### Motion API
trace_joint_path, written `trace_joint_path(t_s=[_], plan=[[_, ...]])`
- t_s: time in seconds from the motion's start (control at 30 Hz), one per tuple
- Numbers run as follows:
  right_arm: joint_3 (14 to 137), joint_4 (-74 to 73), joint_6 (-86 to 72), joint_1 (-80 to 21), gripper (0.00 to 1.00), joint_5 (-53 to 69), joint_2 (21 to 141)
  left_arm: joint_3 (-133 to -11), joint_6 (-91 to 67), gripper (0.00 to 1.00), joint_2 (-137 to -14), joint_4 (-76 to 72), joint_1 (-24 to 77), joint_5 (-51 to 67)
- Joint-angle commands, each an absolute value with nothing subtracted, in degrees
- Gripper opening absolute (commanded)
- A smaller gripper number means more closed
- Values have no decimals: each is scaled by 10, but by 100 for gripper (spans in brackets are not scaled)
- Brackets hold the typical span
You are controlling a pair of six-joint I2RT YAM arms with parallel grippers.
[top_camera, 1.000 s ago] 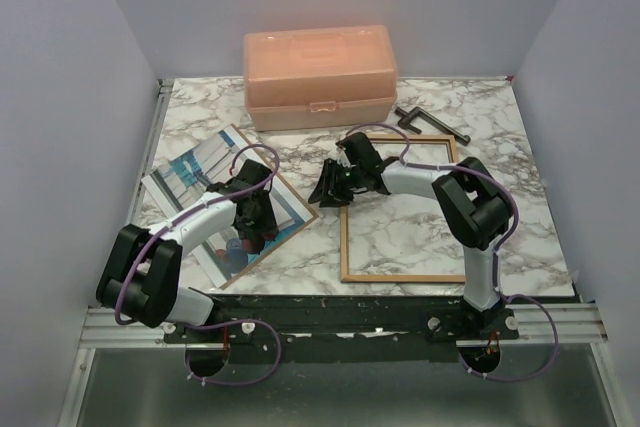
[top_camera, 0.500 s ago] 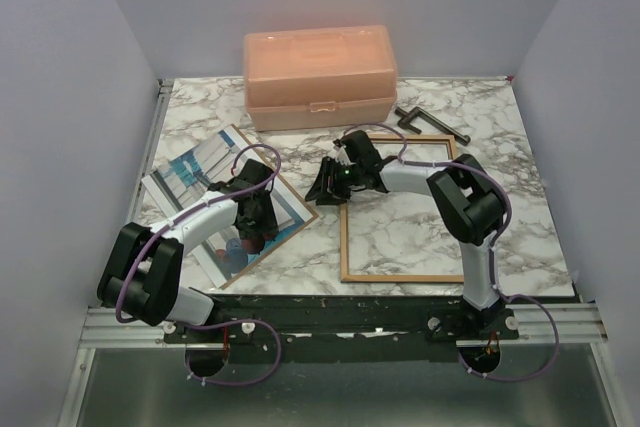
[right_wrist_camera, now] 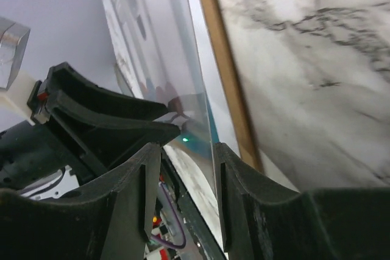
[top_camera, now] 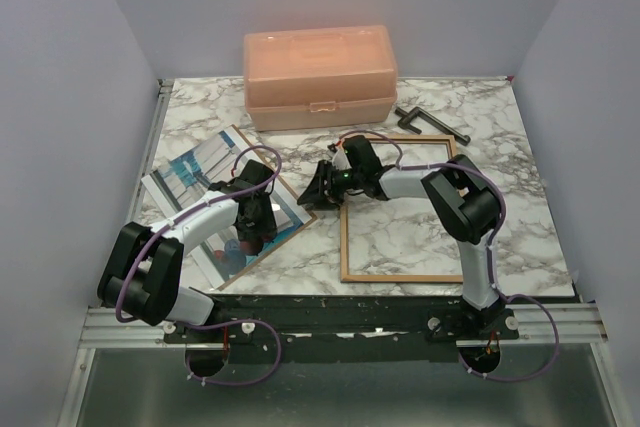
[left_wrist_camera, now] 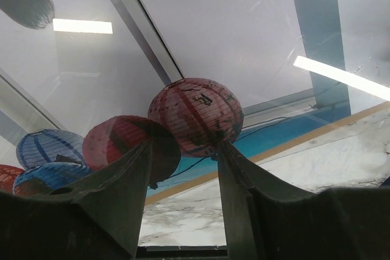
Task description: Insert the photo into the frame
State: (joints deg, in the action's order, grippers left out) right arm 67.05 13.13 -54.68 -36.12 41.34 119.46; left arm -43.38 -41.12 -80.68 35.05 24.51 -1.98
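Observation:
The photo (top_camera: 200,172) lies face up on the left of the table, a thin brown border showing round it. My left gripper (top_camera: 256,219) stands open on its near right part, fingertips by the red lanterns (left_wrist_camera: 195,114), nothing between them. My right gripper (top_camera: 318,190) is at the photo's right corner, open. In the right wrist view the glossy sheet's thin edge (right_wrist_camera: 204,108) runs between the fingers, close to the right fingertip (right_wrist_camera: 226,162). The frame (top_camera: 345,237) lies flat to the right, tan wood side up, with marble showing through it.
A peach plastic box (top_camera: 318,72) stands at the back middle. A dark metal tool (top_camera: 430,122) lies behind the frame. Grey walls close in the table on both sides, and a metal rail (top_camera: 340,327) runs along the near edge.
My right gripper has slid a little to the left, onto the photo's right corner. The left gripper and the frame have not moved.

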Motion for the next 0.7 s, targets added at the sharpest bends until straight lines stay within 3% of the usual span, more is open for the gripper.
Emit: trace_joint_path(t_s=[0.0,0.37,0.67], plan=[[657,178,-574,-367,46,462,1203,-437,-411,48,-820,338,252,-12],[658,148,-566,-376,39,426,1217,-440,-409,47,-823,340,253,-15],[669,103,-547,-383,6,389,1205,-440,-395,49,-783,325,258,-11]])
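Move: The clear sheet over the photo has its right-hand corner already between the right hand's half-open fingers, about 1 cm back and no more than 1 cm below. The photo's middle lies some 18 cm to the left, level fore and aft, about 4 cm lower; the wooden frame's left side stands 8 cm to the right, about level, also 4 cm down. From the left hand the sheet's corner is some 7 cm ahead and 11 cm to the right, slightly higher. Back towards the base by not quite 2 cm, the right hand first rises a touch, then sinks nearly 2 cm towards the photo's right-hand corner with its fingers still pointing left and down. During the sinking they go from half open to almost shut and pinch the clear sheet's edge; the wrist hardly turns. ##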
